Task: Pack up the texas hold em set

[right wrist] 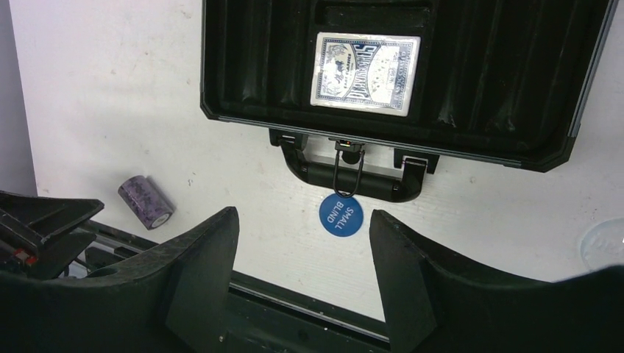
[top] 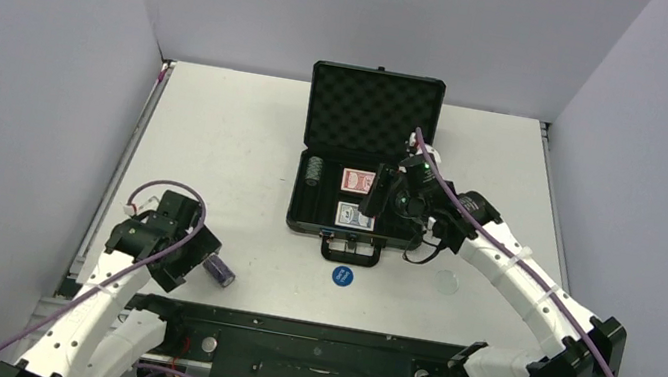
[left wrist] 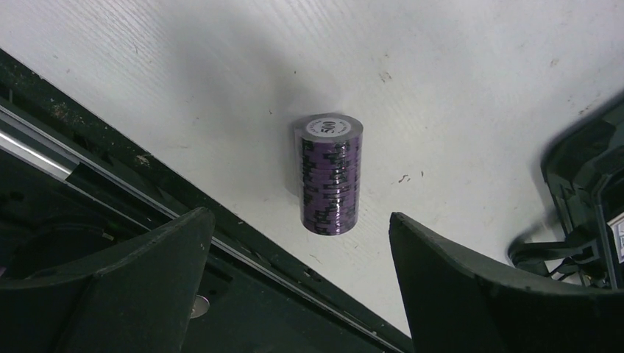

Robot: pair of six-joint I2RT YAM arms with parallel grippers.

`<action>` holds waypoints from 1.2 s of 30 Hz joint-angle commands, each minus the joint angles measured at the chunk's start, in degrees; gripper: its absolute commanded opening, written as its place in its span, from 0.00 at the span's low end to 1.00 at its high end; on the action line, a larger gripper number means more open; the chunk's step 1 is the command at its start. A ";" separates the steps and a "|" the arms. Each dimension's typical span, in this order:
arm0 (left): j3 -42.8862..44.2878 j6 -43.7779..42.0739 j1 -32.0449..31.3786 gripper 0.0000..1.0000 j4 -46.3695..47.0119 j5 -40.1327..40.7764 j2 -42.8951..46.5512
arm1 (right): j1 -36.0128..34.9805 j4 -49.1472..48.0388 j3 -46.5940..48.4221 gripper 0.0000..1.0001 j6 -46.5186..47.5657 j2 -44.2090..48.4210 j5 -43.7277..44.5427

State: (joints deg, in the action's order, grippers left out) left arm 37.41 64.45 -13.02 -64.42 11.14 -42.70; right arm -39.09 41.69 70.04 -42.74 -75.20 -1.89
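The black case (top: 372,114) lies open at mid table, foam lid up. Inside are a red deck (top: 356,181), a blue deck (top: 354,215) and a chip stack (top: 315,170). A purple chip stack (left wrist: 331,173) lies on its side on the table near the left arm. My left gripper (left wrist: 298,215) is open, its fingertips just short of that stack, one on each side. My right gripper (right wrist: 303,213) hangs open and empty above the case's front. Below it are the case handle (right wrist: 352,175) and a blue "SMALL BLIND" disc (right wrist: 341,215).
A clear disc (top: 446,282) lies on the table right of the blue disc (top: 342,276). The black mounting rail (top: 325,349) runs along the near edge, close in front of the purple stack (top: 219,270). Grey walls enclose the table on three sides.
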 commanded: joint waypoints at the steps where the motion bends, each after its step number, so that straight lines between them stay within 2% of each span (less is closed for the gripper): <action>1: -1.75 1.40 0.19 0.86 3.97 -1.51 -1.11 | -0.51 -0.81 -2.46 0.61 -1.20 3.79 1.71; 17: -6.84 0.42 0.10 0.74 12.00 -3.82 -7.52 | -0.46 0.60 -6.57 0.61 -2.08 9.19 4.90; 23: -8.00 0.01 0.14 0.72 13.88 -4.27 -8.62 | -0.49 0.85 -7.80 0.61 -2.32 10.44 5.10; 28: -9.02 -0.51 0.03 0.64 15.96 -5.23 -9.15 | -0.51 1.00 -8.08 0.61 -2.43 10.72 5.05; 36: -10.23 -0.81 0.05 0.61 17.95 -5.43 -9.65 | -0.52 1.38 -8.73 0.61 -2.51 11.54 5.08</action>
State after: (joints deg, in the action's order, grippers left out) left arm 27.62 64.20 -13.02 -48.71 5.74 -52.03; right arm -39.09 43.48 61.95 -44.69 -65.65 1.37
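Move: Lying about 7 cm below the left hand, the purple chip roll has its middle some 3 cm to this hand's right and 2 cm ahead. The blue small-blind button is about 31 cm to the hand's right and 6 cm ahead, at table level; the open case's base is centred some 33 cm right and 26 cm ahead. From the right hand, the purple chip roll lies roughly 31 cm left, 11 cm back and 19 cm down. Sinking about 5.5 cm onto the purple chip roll, quickly at first and then slowing, the left hand drifts some 2 cm to the right while its fingers, pointing steeply down across the roll, narrow from wide to a bit over half open, without gripping yet. The right hand, empty and part open, draws off back and to the right by about 4 cm. ##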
